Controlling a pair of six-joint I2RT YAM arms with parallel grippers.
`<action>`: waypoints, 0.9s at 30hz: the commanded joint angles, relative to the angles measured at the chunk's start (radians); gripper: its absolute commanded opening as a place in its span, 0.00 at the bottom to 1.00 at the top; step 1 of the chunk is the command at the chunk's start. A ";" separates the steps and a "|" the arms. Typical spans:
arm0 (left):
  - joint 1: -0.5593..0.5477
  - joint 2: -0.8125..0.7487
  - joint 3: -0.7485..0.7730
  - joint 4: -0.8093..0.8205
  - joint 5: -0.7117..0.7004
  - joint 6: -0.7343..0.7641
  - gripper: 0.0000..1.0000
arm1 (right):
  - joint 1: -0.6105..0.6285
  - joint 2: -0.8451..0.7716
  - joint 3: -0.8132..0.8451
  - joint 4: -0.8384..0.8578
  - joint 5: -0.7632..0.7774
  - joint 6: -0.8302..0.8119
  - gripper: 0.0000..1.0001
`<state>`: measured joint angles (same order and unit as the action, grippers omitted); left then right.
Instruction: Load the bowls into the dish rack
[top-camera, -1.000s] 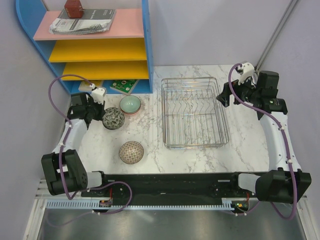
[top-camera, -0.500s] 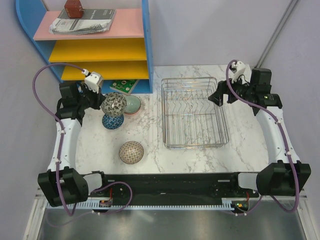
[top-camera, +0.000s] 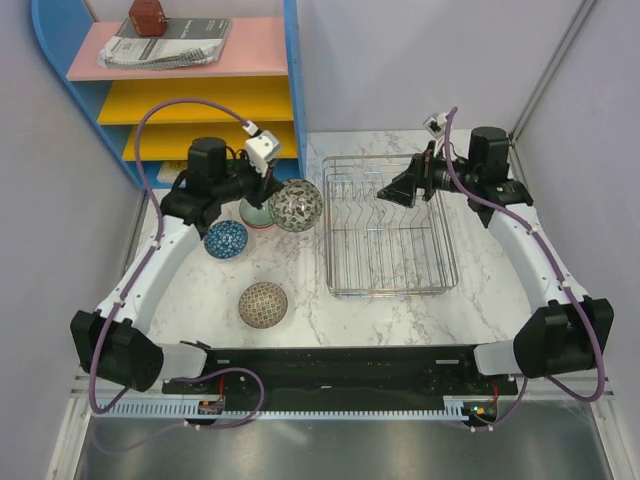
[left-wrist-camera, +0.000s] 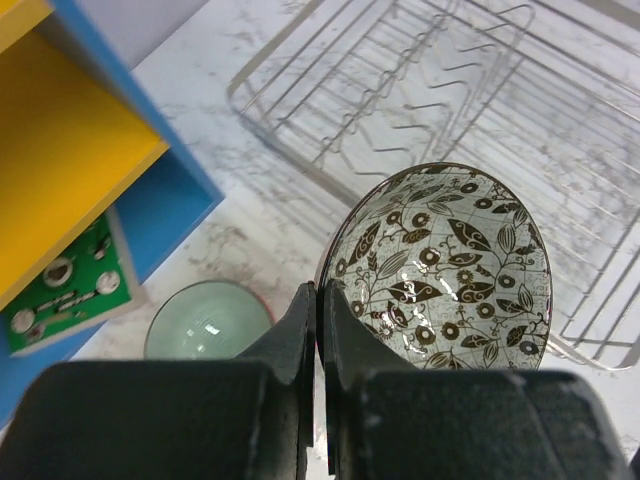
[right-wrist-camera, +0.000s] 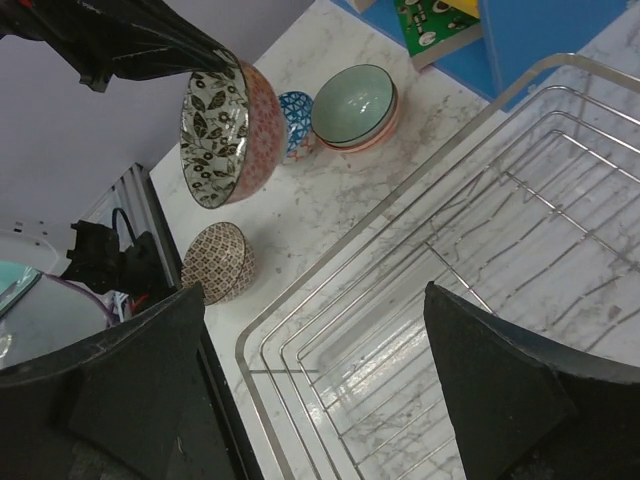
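Note:
My left gripper (top-camera: 274, 192) is shut on the rim of a red-and-white bowl (top-camera: 297, 205) with a dark leaf pattern inside (left-wrist-camera: 440, 270). The bowl hangs tilted in the air just left of the dish rack (top-camera: 388, 225). Three bowls rest on the table: a pale green one (top-camera: 258, 211), a dark blue one (top-camera: 226, 239) and a beige mesh one (top-camera: 263, 304). My right gripper (top-camera: 400, 190) hangs open over the rack's back part, nothing between its fingers. In its view, I see the held bowl (right-wrist-camera: 220, 120) and the chrome rack (right-wrist-camera: 450, 300), which holds nothing.
A blue shelf unit (top-camera: 292, 90) with yellow and pink shelves stands at the back left, close behind the left arm. A green board (top-camera: 247, 171) lies at its foot. A notebook (top-camera: 170, 45) and a red box (top-camera: 148, 15) sit on top.
My left arm has lifted the red-and-white bowl off the dark blue one and carried it right, to the rack's left side. My right arm has moved left over the rack.

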<state>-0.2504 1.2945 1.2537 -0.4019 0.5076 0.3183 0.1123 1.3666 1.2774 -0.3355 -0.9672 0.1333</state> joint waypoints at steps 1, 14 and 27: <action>-0.090 0.072 0.118 0.084 -0.029 -0.071 0.02 | 0.032 0.051 -0.070 0.217 -0.122 0.174 0.98; -0.214 0.186 0.181 0.162 0.063 -0.071 0.02 | 0.063 0.163 -0.253 0.804 -0.260 0.564 0.98; -0.242 0.305 0.263 0.179 0.190 -0.145 0.02 | 0.070 0.273 -0.368 1.267 -0.291 0.893 0.98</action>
<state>-0.4843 1.5925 1.4525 -0.2977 0.6193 0.2298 0.1749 1.6325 0.9146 0.7475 -1.2247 0.9409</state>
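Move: The left gripper already holds the floral bowl by its rim, with the right gripper about 31 cm to its right and roughly level. The dish rack's middle is some 30 cm right, 3 cm ahead and 23 cm below. The teal bowl stands about 7 cm ahead and 3 cm left, the blue bowl 13 cm left, both some 24 cm down. From the right gripper, the floral bowl is about 24 cm left, level fore and aft, 5 cm lower; the rack's middle is 5 cm ahead, 1 cm left and 25 cm down. Carry the floral bowl right, about 13 cm, out over the rack towards the right gripper, keeping the left fingers shut on its rim and swinging the wrist clockwise. Meanwhile sink the wide-open right gripper about 6 cm and bring it left to meet the bowl, rolling it and lifting its fingertips until they point nearly level at the bowl's free side. Don't close yet. ##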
